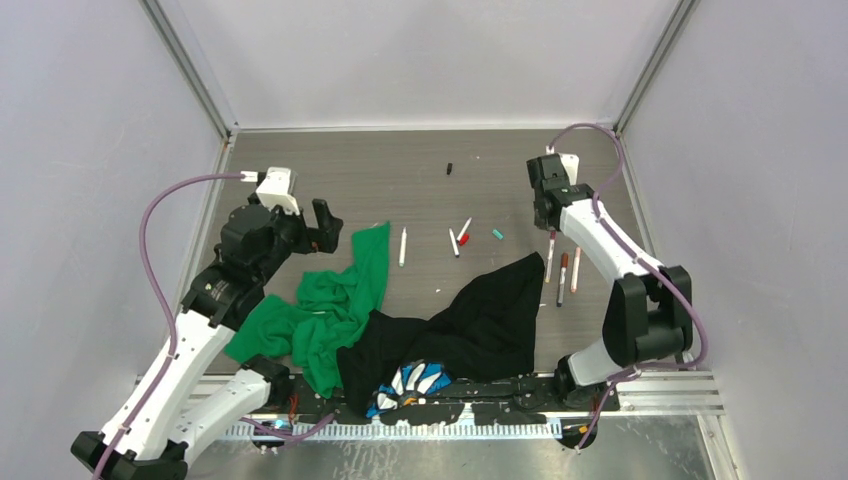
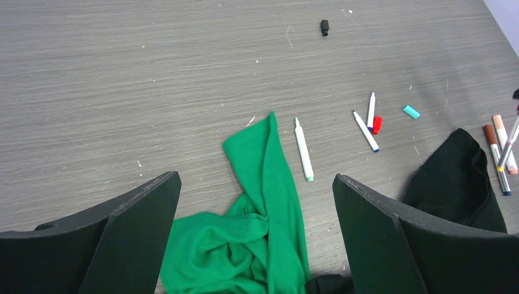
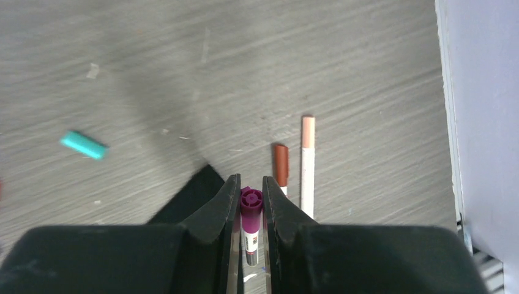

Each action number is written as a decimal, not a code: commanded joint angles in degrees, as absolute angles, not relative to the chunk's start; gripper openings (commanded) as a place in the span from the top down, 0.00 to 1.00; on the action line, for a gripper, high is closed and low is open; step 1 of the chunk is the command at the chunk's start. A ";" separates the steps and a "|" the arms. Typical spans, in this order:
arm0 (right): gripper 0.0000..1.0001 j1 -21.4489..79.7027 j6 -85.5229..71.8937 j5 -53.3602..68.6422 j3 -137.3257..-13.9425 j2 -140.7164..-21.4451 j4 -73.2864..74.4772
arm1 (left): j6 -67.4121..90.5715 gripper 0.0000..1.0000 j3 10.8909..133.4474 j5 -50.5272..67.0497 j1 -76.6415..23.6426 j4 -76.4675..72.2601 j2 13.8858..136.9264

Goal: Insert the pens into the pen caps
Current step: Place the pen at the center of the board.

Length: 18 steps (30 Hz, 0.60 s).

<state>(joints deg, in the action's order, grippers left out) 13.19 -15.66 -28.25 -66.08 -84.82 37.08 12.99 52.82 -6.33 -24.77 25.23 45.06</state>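
My right gripper point(image 3: 250, 184) is shut on a white pen with a magenta cap point(image 3: 251, 205), which hangs down above the table point(image 1: 550, 257). A brown-capped pen point(image 3: 281, 165) and a peach-capped pen point(image 3: 307, 162) lie just beyond it. My left gripper point(image 2: 256, 177) is open and empty, above the green cloth. Ahead of it lie a green-tipped pen point(image 2: 303, 149), a blue-tipped pen point(image 2: 366, 131) and a third pen point(image 2: 371, 109) beside a red cap point(image 2: 377, 124). A teal cap point(image 2: 410, 111) lies to their right and a black cap point(image 2: 324, 27) far off.
A crumpled green cloth point(image 1: 330, 305) and a black cloth point(image 1: 470, 325) cover the near middle of the table; a blue-and-white item point(image 1: 415, 382) shows under the black one. Grey walls enclose the table on three sides, the right one point(image 3: 483, 122) near my right gripper.
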 commanded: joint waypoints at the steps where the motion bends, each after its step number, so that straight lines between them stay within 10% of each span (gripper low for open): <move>1: 0.99 9.84 -14.60 -25.12 -64.91 -87.41 37.01 | 12.99 0.02 53.63 -8.55 -24.70 23.74 44.18; 14: 0.98 7.91 -13.28 -26.41 -66.37 -98.93 39.26 | 13.10 0.02 54.45 -8.07 -24.70 24.78 45.13; 18: 0.73 7.82 -14.16 -28.05 -66.53 -99.60 39.03 | 12.98 0.02 54.13 -8.53 -24.70 24.52 44.98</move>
<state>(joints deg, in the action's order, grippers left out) 8.08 -13.41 -25.08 -64.51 -99.96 39.55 12.99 52.82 -7.33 -24.77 25.67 45.17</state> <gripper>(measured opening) 0.199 0.980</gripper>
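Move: The right hand still holds the magenta-capped pen by its cap, with the barrel pointing back and down. The bare spot it is going to lies about 9 cm back, 2 cm to its right and 12 below. The brown-capped pen lies 2 cm right of that spot, and the peach-capped pen some 7 cm back and 7 right of the hand. The black cloth's corner is about 3 cm back and 1 left. From the left hand the spot is roughly 50 cm right, level ahead, some 26 below. The right hand lowers the magenta-capped pen about 10 cm towards the table just left of the brown-capped pen, easing a few centimetres back and to its right on the way, with most of the sideways shift coming early in the descent. As it sinks, the wrist tips the fingers some 20 degrees steeper so the trailing barrel swings up towards level, the descent slows at the end, and the fingers keep their grip on the cap. ##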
